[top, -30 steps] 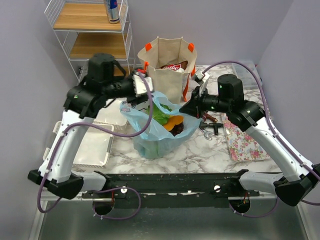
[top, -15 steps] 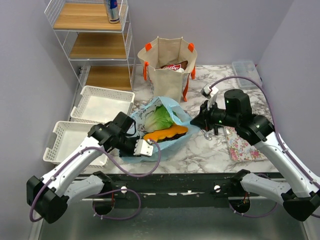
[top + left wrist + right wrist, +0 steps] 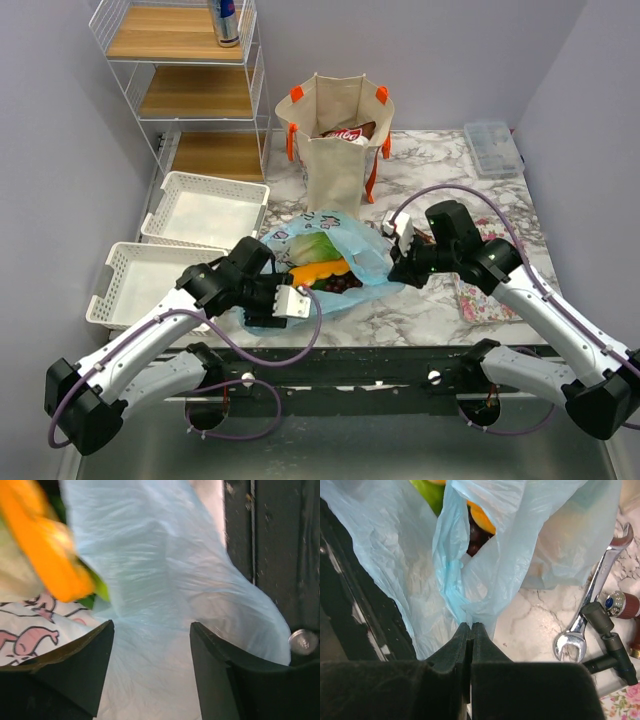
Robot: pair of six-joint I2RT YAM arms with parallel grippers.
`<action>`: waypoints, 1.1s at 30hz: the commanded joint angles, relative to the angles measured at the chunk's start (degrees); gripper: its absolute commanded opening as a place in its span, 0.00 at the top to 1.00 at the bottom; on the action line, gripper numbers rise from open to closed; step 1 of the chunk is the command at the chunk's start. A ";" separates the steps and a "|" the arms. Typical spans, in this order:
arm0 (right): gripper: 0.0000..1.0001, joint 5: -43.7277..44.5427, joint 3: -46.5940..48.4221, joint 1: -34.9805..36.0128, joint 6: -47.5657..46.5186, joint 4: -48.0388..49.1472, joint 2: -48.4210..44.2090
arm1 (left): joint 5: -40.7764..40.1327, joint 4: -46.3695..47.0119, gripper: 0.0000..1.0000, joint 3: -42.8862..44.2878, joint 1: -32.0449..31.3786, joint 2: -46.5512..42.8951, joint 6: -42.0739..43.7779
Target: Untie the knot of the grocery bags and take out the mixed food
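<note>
The light-blue plastic bag (image 3: pixel 352 243) lies slumped at the table's middle, its mouth spread. Lettuce (image 3: pixel 310 247), a long orange item (image 3: pixel 318 272) and dark grapes (image 3: pixel 345 284) show inside it. My right gripper (image 3: pixel 400 266) is at the bag's right side, shut on a fold of its film (image 3: pixel 470 605). My left gripper (image 3: pixel 268 303) sits low at the bag's near-left edge. In the left wrist view it stands open (image 3: pixel 151 625) with bag film lying across the gap and the braided bread (image 3: pixel 45 545) beyond. The beige tote (image 3: pixel 335 150) stands upright behind, a snack packet (image 3: pixel 345 133) in its mouth.
Two white baskets (image 3: pixel 210 205) (image 3: pixel 150 280) lie on the left. Behind them, a wire shelf (image 3: pixel 190 60) carries a drink can (image 3: pixel 226 20). A wrench (image 3: pixel 590 605) and other tools (image 3: pixel 612 645) lie right of the bag, by a floral pad (image 3: pixel 490 295). A clear box (image 3: pixel 493 140) sits at the back right.
My left arm came down from high behind the bag to its near-left edge, and its jaws narrowed, then reopened. My right gripper drew the bag's edge forward; the bag flattened.
</note>
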 commanded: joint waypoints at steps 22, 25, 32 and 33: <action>0.99 14.91 -0.47 0.16 3.11 7.73 -4.20 | -4.42 23.02 0.39 8.15 -2.34 22.61 -24.26; 0.99 14.16 -1.13 0.17 2.75 7.43 -4.73 | -8.86 22.83 0.44 7.86 -2.16 24.52 -24.50; 0.99 14.12 0.17 0.17 2.43 7.95 -3.96 | -6.88 16.50 0.96 13.70 -1.66 18.42 -24.13; 0.99 13.73 0.48 0.17 2.31 8.13 -3.86 | -6.14 14.76 1.00 15.61 -1.66 17.65 -24.33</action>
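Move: The orange vegetable in the open bag lies about 8 cm ahead of the left hand, 11 cm to its right and a couple of centimetres below. The lettuce is some 5 cm beyond the orange vegetable, 13 cm ahead and 10 cm right of the hand; the grapes are 5 cm ahead and 15 cm right. From the right hand, already pinching the bag's rim, the orange vegetable lies roughly 15 cm left, 2 cm ahead and 7 cm lower. Forward and to the right, first rising about 8 cm and then dropping back down into the bag, the left hand goes to the orange vegetable, turning some 20 degrees counter-clockwise, and its open fingers close on the near-left end. The shut right hand keeps its pinch on the rim, dips slightly, then draws it about 4 cm forward and up, and a little right. ##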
